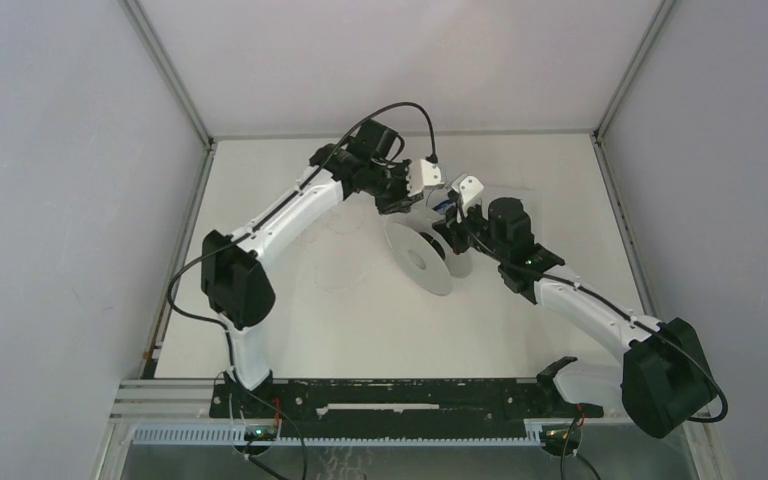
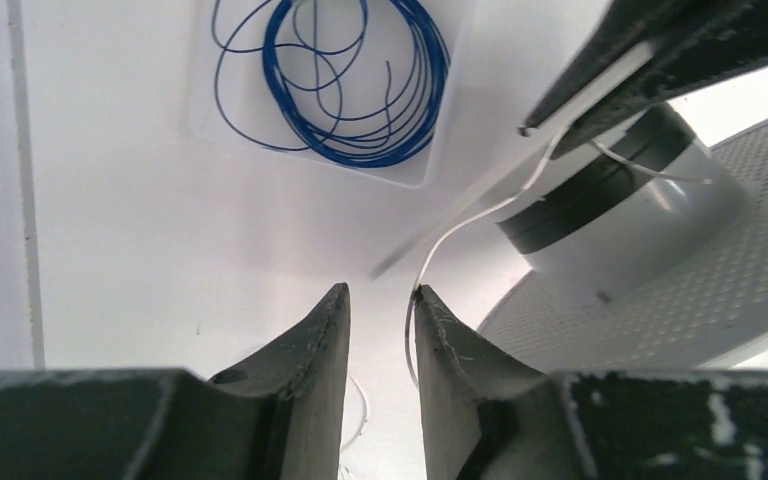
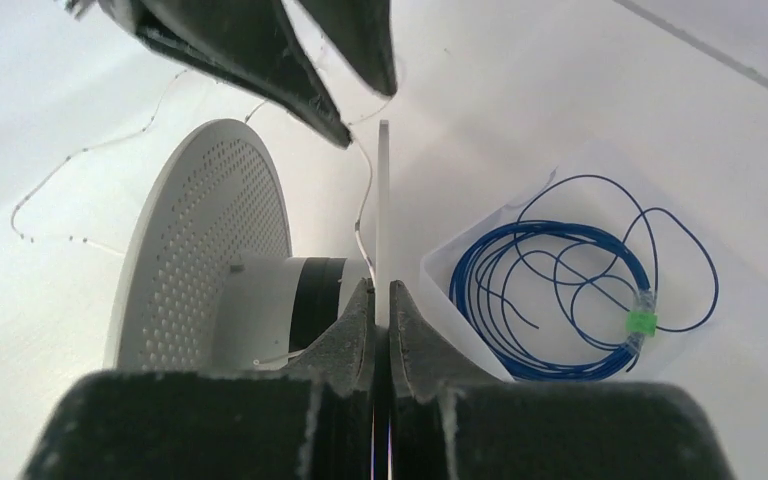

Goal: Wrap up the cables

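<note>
The cable (image 2: 460, 225) is a hair-thin white strand. It rises from the inner face of my left gripper's right-hand finger to my right gripper (image 2: 532, 126) above the white spool (image 2: 650, 280). My left gripper (image 2: 382, 292) is open, and the strand lies loose in the gap against that finger. My right gripper (image 3: 381, 285) is shut on the spool's thin white flange (image 3: 382, 200), seen edge-on. The cable (image 3: 364, 195) runs down beside the flange to the fingertips. Both grippers meet over the spool (image 1: 420, 258): left gripper (image 1: 400, 195), right gripper (image 1: 455, 228).
A coil of blue wire (image 3: 560, 350) with a green tag lies in a clear bag (image 2: 210, 110) just behind the spool. More of the white strand trails in loose loops (image 3: 90, 150) over the table left of the spool. Grey walls close in the table.
</note>
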`<state>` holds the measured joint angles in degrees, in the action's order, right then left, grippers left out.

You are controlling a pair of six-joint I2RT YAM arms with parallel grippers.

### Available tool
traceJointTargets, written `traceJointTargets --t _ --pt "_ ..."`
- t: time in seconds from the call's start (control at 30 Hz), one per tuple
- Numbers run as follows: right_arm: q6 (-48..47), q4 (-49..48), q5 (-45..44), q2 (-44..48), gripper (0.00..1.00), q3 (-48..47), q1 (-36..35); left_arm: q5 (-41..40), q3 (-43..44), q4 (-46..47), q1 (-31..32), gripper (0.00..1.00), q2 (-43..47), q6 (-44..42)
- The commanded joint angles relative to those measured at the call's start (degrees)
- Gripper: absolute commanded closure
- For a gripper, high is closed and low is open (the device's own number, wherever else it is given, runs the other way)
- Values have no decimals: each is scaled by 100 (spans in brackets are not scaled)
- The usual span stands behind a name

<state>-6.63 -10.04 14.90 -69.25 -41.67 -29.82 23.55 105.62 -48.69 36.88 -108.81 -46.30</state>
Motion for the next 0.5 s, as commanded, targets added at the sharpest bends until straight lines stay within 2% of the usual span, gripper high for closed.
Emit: traceJointTargets --t 0.0,0.3,0.47 --pt "-167 22 220 103 100 -362 -52 170 412 146 -195 62 120 279" --pt "-312 272 539 26 100 -516 5 254 433 131 -454 51 226 234" --pt "-289 478 575 2 100 -651 95 489 378 -103 -698 39 415 69"
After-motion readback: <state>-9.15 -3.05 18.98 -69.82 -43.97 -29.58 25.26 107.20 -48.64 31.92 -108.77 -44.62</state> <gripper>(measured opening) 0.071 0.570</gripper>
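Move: The pale cable lies right at the left fingertips, against the inner side of one slightly parted finger. The spool's middle is roughly 8 cm back, 6 cm right and 7 cm below the left hand; the blue cables lie 2 cm ahead, 9 cm right and 18 cm down. For the right hand, pinching the spool's flange, the spool's middle is some 3 cm back, 2 cm left and 6 cm below. Forward and to the left, rising slightly, the left hand draws away from the spool and the right fingertips by about 4 cm, its fingers opening wider with the pale cable still against one finger. The right hand keeps its pinch on the flange and the cable, sinking and easing back about 1.5 cm with a slight tilt down, then starting to lift again. ##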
